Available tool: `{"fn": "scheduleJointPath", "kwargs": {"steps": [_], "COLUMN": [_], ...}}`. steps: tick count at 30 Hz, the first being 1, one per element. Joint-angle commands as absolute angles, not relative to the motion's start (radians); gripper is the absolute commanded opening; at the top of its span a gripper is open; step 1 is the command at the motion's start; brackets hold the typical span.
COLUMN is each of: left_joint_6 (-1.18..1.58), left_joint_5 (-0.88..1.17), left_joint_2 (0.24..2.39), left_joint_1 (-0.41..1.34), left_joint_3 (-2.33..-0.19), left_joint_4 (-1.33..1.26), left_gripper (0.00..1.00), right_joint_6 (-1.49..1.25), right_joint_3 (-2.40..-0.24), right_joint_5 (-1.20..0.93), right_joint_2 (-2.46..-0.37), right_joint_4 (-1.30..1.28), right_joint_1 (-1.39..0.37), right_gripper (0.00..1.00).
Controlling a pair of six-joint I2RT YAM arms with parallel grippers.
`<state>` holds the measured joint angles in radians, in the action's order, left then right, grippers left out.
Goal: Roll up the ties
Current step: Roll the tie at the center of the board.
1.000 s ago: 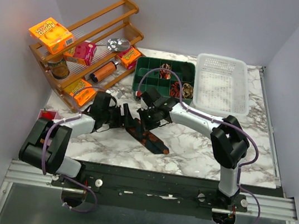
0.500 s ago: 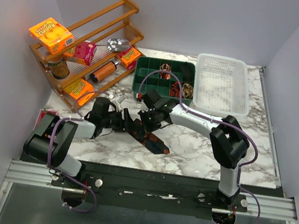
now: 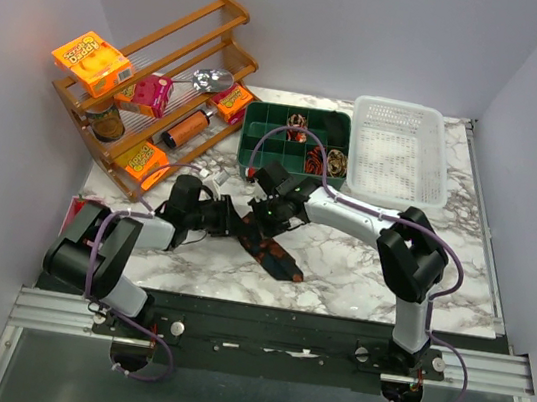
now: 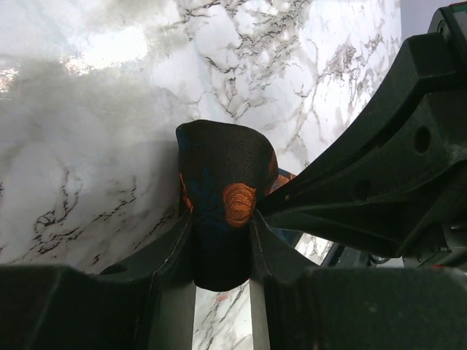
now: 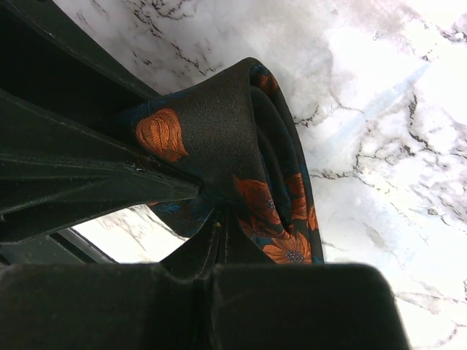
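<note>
A dark tie (image 3: 278,258) with orange flowers lies mid-table, its near end trailing toward the front edge. The far end is lifted and partly rolled between both grippers. My left gripper (image 3: 229,221) reaches in from the left. In the left wrist view its fingers (image 4: 166,251) press both sides of the rolled tie (image 4: 222,189). My right gripper (image 3: 259,217) comes from the right, shut on a fold of the tie (image 5: 244,149) at its tips (image 5: 219,219). The two grippers nearly touch.
A wooden rack (image 3: 230,15) with orange snack packets (image 3: 90,61), a jar and a bottle stands at the back left. A green divided box (image 3: 255,126) holding small coils and a white basket (image 3: 399,152) sit at the back. A red item (image 3: 81,205) lies at the left edge.
My left gripper's jaws have closed onto the rolled end of the tie, and that arm has drawn closer to the right gripper. The right gripper has stayed shut in place.
</note>
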<state>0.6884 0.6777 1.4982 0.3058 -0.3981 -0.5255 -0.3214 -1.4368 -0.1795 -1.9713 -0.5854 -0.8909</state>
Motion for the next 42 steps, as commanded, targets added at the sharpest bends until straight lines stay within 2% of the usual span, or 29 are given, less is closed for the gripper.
{"fn": "scheduleJointPath", "kwargs": {"steps": [1,12,17,27,33,42], "left_joint_6": [0.654,0.545,0.545,0.584,0.586,0.594], "left_joint_5": [0.597,0.217,0.013,-0.237,-0.328,-0.25], "left_joint_2": [1.382,1.161,1.166,1.189,1.17,1.161], "left_joint_1": [0.322,0.37,0.44,0.506,0.535,0.535], "left_joint_3": [-0.431,-0.554,-0.598,-0.663,-0.689,-0.663], "left_joint_4": [-0.369,0.115,0.205,0.304,0.357,0.298], "left_gripper": [0.3,0.3,0.3,0.3,0.31,0.31], "right_joint_6": [-0.318,-0.311,-0.311,-0.307,-0.302,-0.308], "right_joint_3": [-1.443,-1.479,-1.48,-1.425,-1.365,-1.391], "right_joint_5": [-0.143,-0.14,-0.133,-0.091,-0.09,-0.14], "right_joint_2": [-1.948,-1.917,-1.914,-1.873,-1.868,-1.963], "right_joint_4": [-0.577,-0.586,-0.586,-0.598,-0.58,-0.517], "right_joint_1": [-0.893,-0.893,-0.891,-0.868,-0.847,-0.845], "right_gripper": [0.03,0.03,0.04,0.04,0.04,0.03]}}
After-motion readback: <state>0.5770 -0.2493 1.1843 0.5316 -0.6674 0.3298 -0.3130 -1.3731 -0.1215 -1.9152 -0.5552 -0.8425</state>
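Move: The left fingers already pinch the rolled end of the tie, held at the hand point; its flat tail trails off, the tail's middle about 10 cm to their right, 6 cm back and 2 cm lower. The orange box stands some 25 cm left and 13 cm ahead of the left hand. From the shut right hand the roll lies about 6 cm left, the tail's middle 4 cm right and 6 cm back, and the green tray 22 cm ahead and 4 cm right. Keeping its pinch on the roll, the left hand lifts the tie and carries it left, about 8 cm in all, away from the right hand, rising some 4 cm before sinking partway back, while the wrist turns some 40 degrees so that the fingers swing from pointing mostly rightward to steeply down. The right hand, still shut, comes up off the tie by about 3 cm, shifts a little right and forward, then sinks again to roughly its first height, close beside the free end of the tail. ##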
